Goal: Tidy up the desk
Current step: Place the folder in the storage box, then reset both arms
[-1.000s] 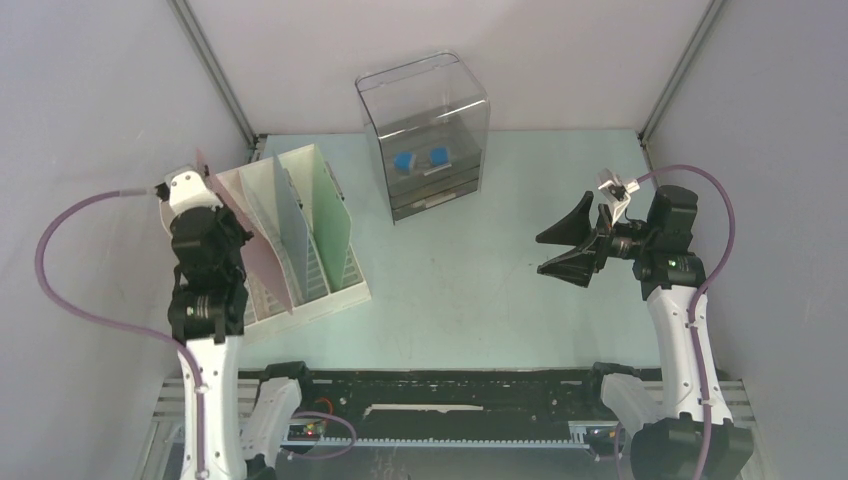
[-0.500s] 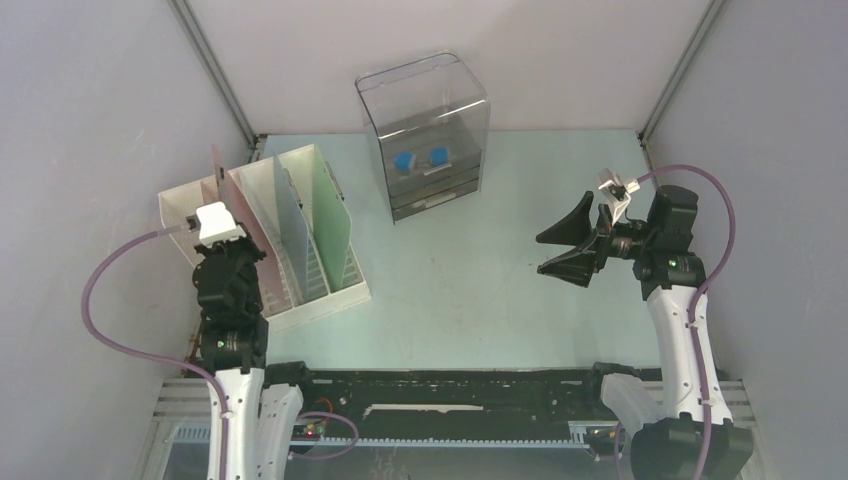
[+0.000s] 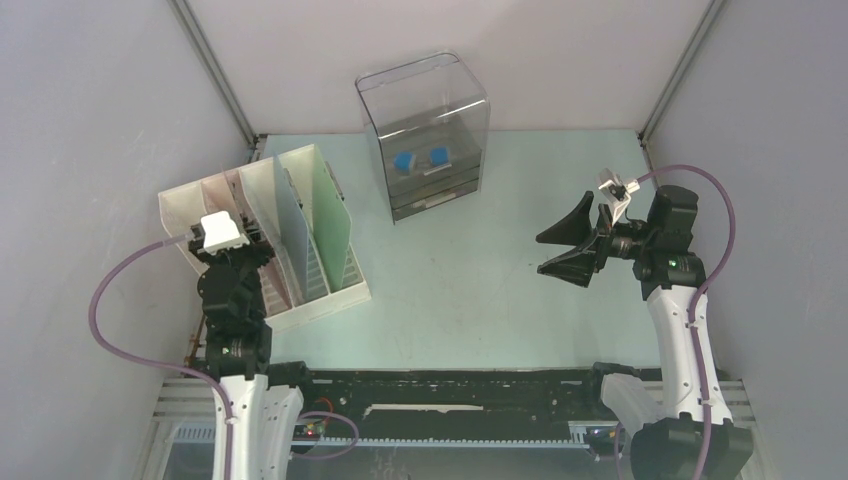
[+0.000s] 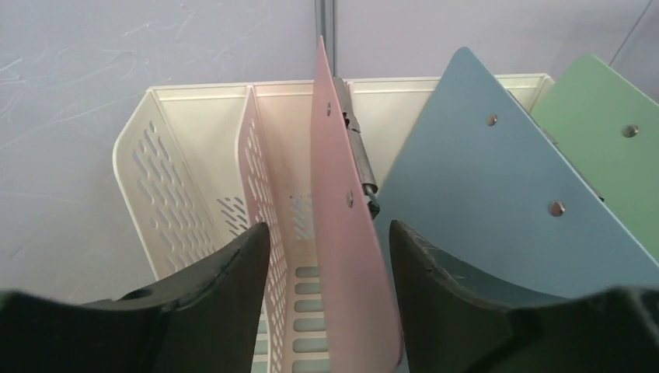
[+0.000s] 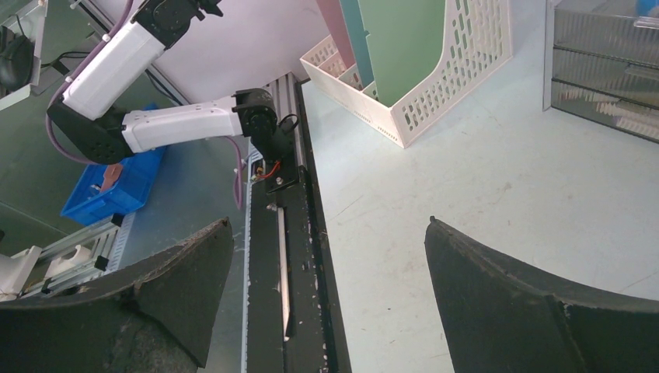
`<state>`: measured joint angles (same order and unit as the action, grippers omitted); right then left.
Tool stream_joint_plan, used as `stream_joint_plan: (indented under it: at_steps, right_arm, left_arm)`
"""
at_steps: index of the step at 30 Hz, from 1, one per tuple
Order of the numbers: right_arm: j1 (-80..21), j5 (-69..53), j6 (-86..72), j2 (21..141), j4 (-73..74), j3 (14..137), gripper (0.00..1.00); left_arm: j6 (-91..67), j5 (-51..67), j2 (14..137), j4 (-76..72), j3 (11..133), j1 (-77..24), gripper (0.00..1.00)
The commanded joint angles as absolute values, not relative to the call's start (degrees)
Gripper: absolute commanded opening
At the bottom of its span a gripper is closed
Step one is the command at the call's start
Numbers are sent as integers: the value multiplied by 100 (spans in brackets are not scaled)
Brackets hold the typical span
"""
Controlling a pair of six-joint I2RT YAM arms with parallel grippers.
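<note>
The desk (image 3: 480, 280) is a pale mint-green top. At its left a white slotted rack (image 3: 335, 295) holds a pink clipboard (image 4: 342, 233), a blue clipboard (image 4: 497, 202) and a green clipboard (image 4: 614, 148), each upright in its own slot. My left gripper (image 4: 328, 229) is open and straddles the pink clipboard's near edge, with a gap showing on each side. From above, that gripper (image 3: 242, 255) hangs over the rack's near left part. My right gripper (image 3: 540, 255) is wide open and empty, held in the air over the desk's right side.
A clear plastic drawer box (image 3: 425, 135) with two blue items (image 3: 404, 160) inside stands at the back centre. A black rail (image 3: 450, 390) runs along the front edge. Grey walls close in both sides. The rack's leftmost slot (image 4: 194, 171) is empty.
The left arm drew back toward the near edge. The pink clipboard went from tilted over the rack to standing in its slot, and the left jaws opened off it. The right arm stayed still.
</note>
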<state>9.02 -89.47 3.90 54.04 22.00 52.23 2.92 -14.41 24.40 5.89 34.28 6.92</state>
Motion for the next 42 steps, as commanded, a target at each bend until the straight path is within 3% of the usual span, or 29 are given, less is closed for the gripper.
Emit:
stream_joint_plan:
  at_steps: [1, 5, 14, 27, 33, 42]
  right_arm:
    - [940, -9809, 350, 5314, 2162, 5255, 100]
    - [957, -9809, 357, 5324, 2153, 5256, 100]
    - [1058, -9750, 365, 5326, 2148, 5251, 100]
    - [1532, -9501, 359, 5396, 2215, 5255, 100]
    - [1797, -9167, 340, 5435, 2258, 5256, 100]
    - [2341, -8645, 30, 5477, 2107, 5250, 100]
  left_arm:
    - [-115, -1426, 2407, 806, 3853, 731, 77]
    - [-667, -1117, 2342, 1296, 4333, 728, 99]
    - [-1531, 828, 2411, 2563, 5525, 732, 100]
    - [-2662, 3149, 2584, 2741, 5834, 714, 100]
    - [-2769, 3125, 2540, 2483, 5582, 203, 100]
    - [-2121, 1643, 3449, 2484, 5814, -2277, 100]
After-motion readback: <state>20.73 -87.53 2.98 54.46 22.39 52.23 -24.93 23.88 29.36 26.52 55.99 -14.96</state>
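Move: The pink folder already stands in the storage box between my half-open left fingers; its middle is about 7 cm ahead, 2 cm to the left and 11 cm below my left hand. In the next slots, the blue folder stands some 8 cm ahead and 7 cm to my left hand's right, the green one about 10 cm ahead and 15 cm right. From my right hand, the pink folder is about 57 cm left and 14 cm ahead. I finish spreading my left fingers clear of the pink folder and lift about 9 cm while easing back, then swing about 20 cm right past the near side of the blue and green folders, sinking slightly, turning clockwise some 60 degrees and rolling my left side down. My open right hand drifts about 5 cm right and forward, turning slightly clockwise. ##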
